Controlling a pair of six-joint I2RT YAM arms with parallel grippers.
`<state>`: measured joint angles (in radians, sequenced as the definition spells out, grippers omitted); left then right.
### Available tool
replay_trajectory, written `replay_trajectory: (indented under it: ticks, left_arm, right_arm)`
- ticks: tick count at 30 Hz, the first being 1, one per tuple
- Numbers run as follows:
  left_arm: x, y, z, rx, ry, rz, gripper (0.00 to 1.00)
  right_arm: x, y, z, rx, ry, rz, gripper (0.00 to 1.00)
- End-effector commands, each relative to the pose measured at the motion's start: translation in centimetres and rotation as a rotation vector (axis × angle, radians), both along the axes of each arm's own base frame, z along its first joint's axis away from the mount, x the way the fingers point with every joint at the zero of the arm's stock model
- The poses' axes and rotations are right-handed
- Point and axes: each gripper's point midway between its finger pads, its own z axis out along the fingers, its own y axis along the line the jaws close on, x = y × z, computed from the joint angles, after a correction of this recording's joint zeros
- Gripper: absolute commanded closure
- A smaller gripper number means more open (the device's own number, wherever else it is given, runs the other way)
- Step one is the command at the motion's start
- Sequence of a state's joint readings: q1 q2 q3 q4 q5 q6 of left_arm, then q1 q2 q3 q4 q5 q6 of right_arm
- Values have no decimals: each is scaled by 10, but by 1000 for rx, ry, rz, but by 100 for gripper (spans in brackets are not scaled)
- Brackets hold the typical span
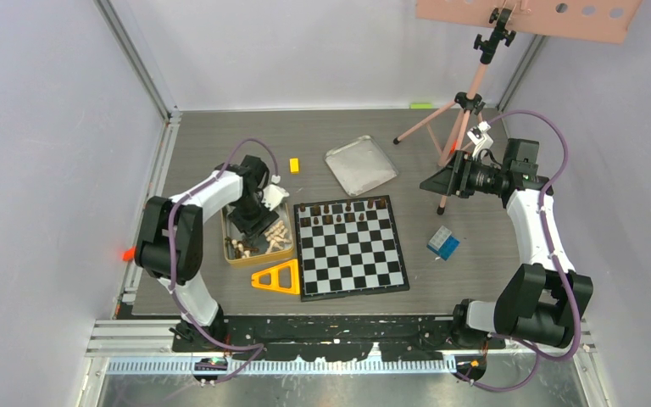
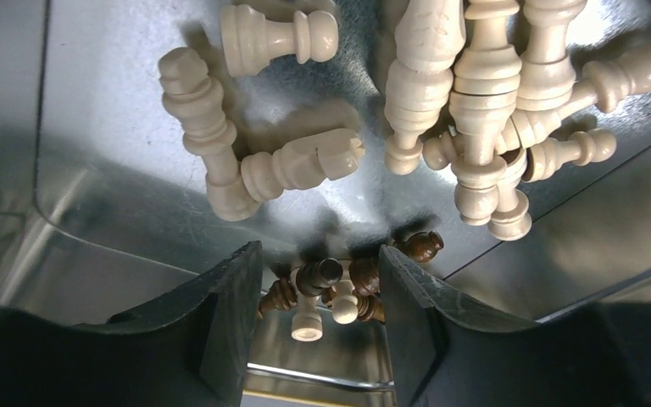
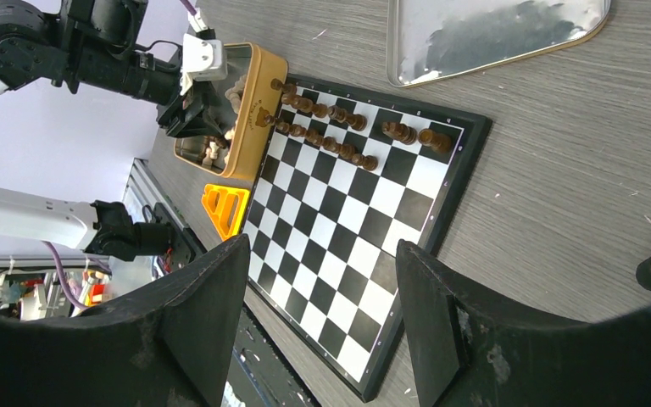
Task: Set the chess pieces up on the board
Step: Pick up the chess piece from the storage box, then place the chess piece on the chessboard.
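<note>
The board (image 1: 352,254) lies flat mid-table, with dark chess pieces (image 1: 343,212) standing along its two far rows; the right wrist view shows them (image 3: 331,127) on that same board (image 3: 347,229). My left gripper (image 1: 258,227) reaches down into the gold tin (image 1: 254,261) left of the board. Its jaws stand open (image 2: 318,254) around a small cluster of dark and pale pieces (image 2: 339,284), gripping none. A heap of pale pieces (image 2: 483,110) lies further on in the tin. My right gripper (image 1: 436,182) hangs open and empty (image 3: 322,246) right of the board.
A silver tin lid (image 1: 360,165) and a small yellow block (image 1: 294,165) lie behind the board. An orange triangle (image 1: 278,278) sits by the tin's near end. A blue cube (image 1: 443,243) lies right of the board, and a pink tripod (image 1: 466,110) stands at the back right.
</note>
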<state>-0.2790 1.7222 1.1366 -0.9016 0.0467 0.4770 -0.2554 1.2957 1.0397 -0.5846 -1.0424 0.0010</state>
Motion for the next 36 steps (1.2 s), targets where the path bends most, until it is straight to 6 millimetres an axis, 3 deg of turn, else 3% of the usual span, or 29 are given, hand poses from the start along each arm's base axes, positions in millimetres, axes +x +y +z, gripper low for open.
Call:
replay_trajectory:
  ticks: [1,10,21,28,31,36]
  left_arm:
    - [-8,2,-5,-2,48,-19,48]
    - [-7,7,-9,26,48,-18,73]
    - [23,-16,50,-123,-203,29,99]
    - [35,-30,76,-224,-334,59,100]
    - [36,-47,89,-339,-385,49,100]
    - [29,-108,130,-694,-400,-76,99]
  right_arm:
    - [0,2,4,2,-30,22,30]
    - [0,2,5,2,-32,22,30]
    - [0,2,5,1,-31,22,30]
    - [0,2,4,1,-29,21,30]
    - [0,2,4,0,-29,21,30]
    - [3,0,1,-6,-23,21,30]
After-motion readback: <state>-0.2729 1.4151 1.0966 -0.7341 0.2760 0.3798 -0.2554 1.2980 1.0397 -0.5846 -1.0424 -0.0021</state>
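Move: The dark chess piece to be picked lies in the tray's near-left corner, almost under the left hand's open fingers: about 1 cm back and 2 cm below, with other dark pieces packed around it. Two crossed light pieces lie roughly 4 cm ahead and 3 cm to the hand's right. The main light heap is some 2 cm ahead and 8 cm right. From the right hand, that dark piece lies about 48 cm left, 4 cm back and 20 cm below. The left fingers close on the dark piece and pinch it as the hand sinks the last 1 cm into the corner of the tray. Then the hand lifts fast, some 9 cm, drifting right towards the board and a little forward, its fingertips tilting about 30 degrees forward and to the right while the grip holds. ##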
